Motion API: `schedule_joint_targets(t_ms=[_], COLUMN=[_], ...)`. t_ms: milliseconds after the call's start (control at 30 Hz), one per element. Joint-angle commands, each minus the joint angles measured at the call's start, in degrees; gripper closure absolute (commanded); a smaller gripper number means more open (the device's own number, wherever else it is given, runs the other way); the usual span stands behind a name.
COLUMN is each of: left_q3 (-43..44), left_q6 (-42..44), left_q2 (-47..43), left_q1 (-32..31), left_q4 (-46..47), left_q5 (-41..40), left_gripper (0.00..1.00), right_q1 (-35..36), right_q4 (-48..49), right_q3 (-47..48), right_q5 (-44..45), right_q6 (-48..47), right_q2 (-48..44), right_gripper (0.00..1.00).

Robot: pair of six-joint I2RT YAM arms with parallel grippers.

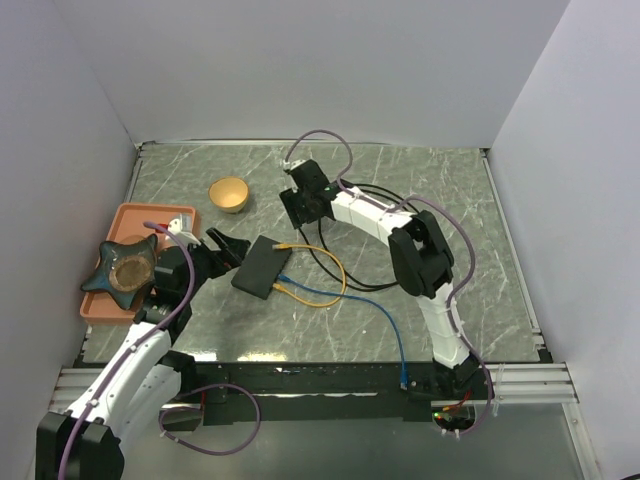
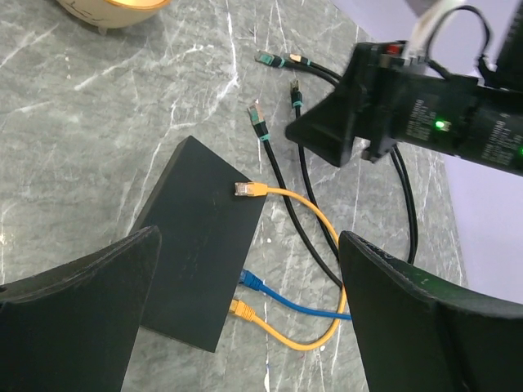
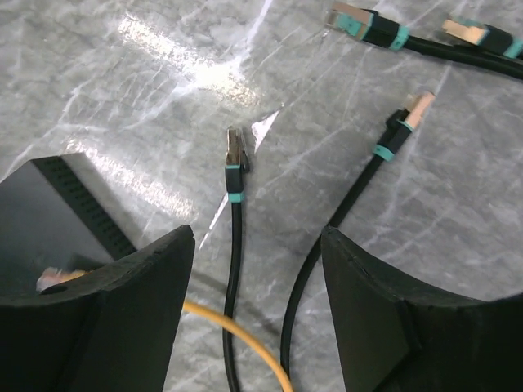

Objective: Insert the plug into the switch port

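Note:
The switch (image 1: 262,267) is a flat black box lying mid-table, also seen in the left wrist view (image 2: 200,253). A blue plug (image 2: 252,282) and a yellow plug (image 2: 240,308) sit in its right edge. The yellow cable's other plug (image 2: 245,189) rests loose on the switch's top. My right gripper (image 3: 257,237) hovers open over two black cables. One of these ends in a teal-banded plug (image 3: 234,151) just ahead of the fingers. My left gripper (image 2: 249,237) is open above the switch and holds nothing.
Other black, teal-banded plugs (image 3: 413,110) (image 3: 351,20) lie loose behind the switch. A tan bowl (image 1: 229,193) stands at the back left. At the left edge is an orange tray (image 1: 170,212) holding a dark star-shaped dish. The blue cable (image 1: 350,298) runs to the near edge.

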Motion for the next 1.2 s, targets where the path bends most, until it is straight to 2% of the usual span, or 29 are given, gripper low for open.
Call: schedule_joint_targets(t_ms=[0,100,233,300,600,667,700,767,800,867,1000,1167], left_q3=[1.04,0.96,0.96,0.78,1.13,1.48,1.48,1.57,1.48,1.57,1.83,1.92], left_q6=[0.99,1.17,1.35,1.35,2.22,2.31,2.31,2.31,2.23,2.23,2.23,2.23], left_q2=[0.54,0.63,0.72,0.54,-0.25,-0.42,-0.51,-1.12,-1.22,-1.65,-2.09,-2.45], left_q1=[0.16,0.16,0.16,0.16,0.16,0.16,0.16,0.16,0.16,0.16,0.16,0.16], left_q4=[2.50,2.59,2.42,2.68,1.28,0.92,0.66,0.66,0.66,0.48,-0.04,-0.66], left_q5=[1.58,1.58,1.67,1.58,1.14,1.22,1.23,1.31,1.49,1.49,1.58,1.40], left_gripper=[0.04,0.04,0.04,0.04,0.04,0.04,0.04,0.04,0.04,0.04,0.04,0.04], right_q1=[1.05,1.66,2.37,2.72,1.76,1.06,1.14,1.05,1.05,1.14,1.14,-1.67], right_q4=[-1.82,-3.13,-5.95,-7.53,-12.10,-13.76,-14.56,-16.49,-18.33,-19.92,-20.29,-11.85], right_q3=[4.38,6.05,9.30,11.93,16.86,18.09,18.79,21.16,22.04,24.06,22.50,8.53], right_q5=[-0.21,1.19,2.77,3.92,4.98,3.23,2.70,0.50,-0.29,-2.57,-1.45,3.74], right_q6=[-1.02,-1.19,-1.37,-1.28,0.13,-0.40,-0.57,-2.15,-2.77,-4.26,-4.88,-3.39], right_q2=[2.14,4.33,7.85,10.22,13.66,13.92,14.62,15.33,16.03,16.91,14.99,1.93], right_gripper=[0.29,0.30,0.36,0.46,0.47,0.53,0.63,0.77,0.89,0.98,1.00,1.00])
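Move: The nearest black plug lies about 2 cm ahead of the right hand, 2 cm to its left and some 6 cm below. From that plug, the second black plug lies about 3 cm farther out and 5 cm to the right; a third is about 5 cm farther out and 1 cm right; the switch sits roughly 13 cm back and 7 cm left. From the idle left hand the nearest plug is about 15 cm ahead, 11 cm right and 14 cm down. The right hand sinks about 5 cm, almost straight down, onto the black cable behind the nearest plug, drifting some 2 cm left on the way while the half-open fingers narrow and the wrist tips about 10 degrees. Once down, it stops sinking and shuts the fingers, pinching the cable just behind the plug's boot with the fingertips, then eases about 1 cm to the right with the grip kept. ##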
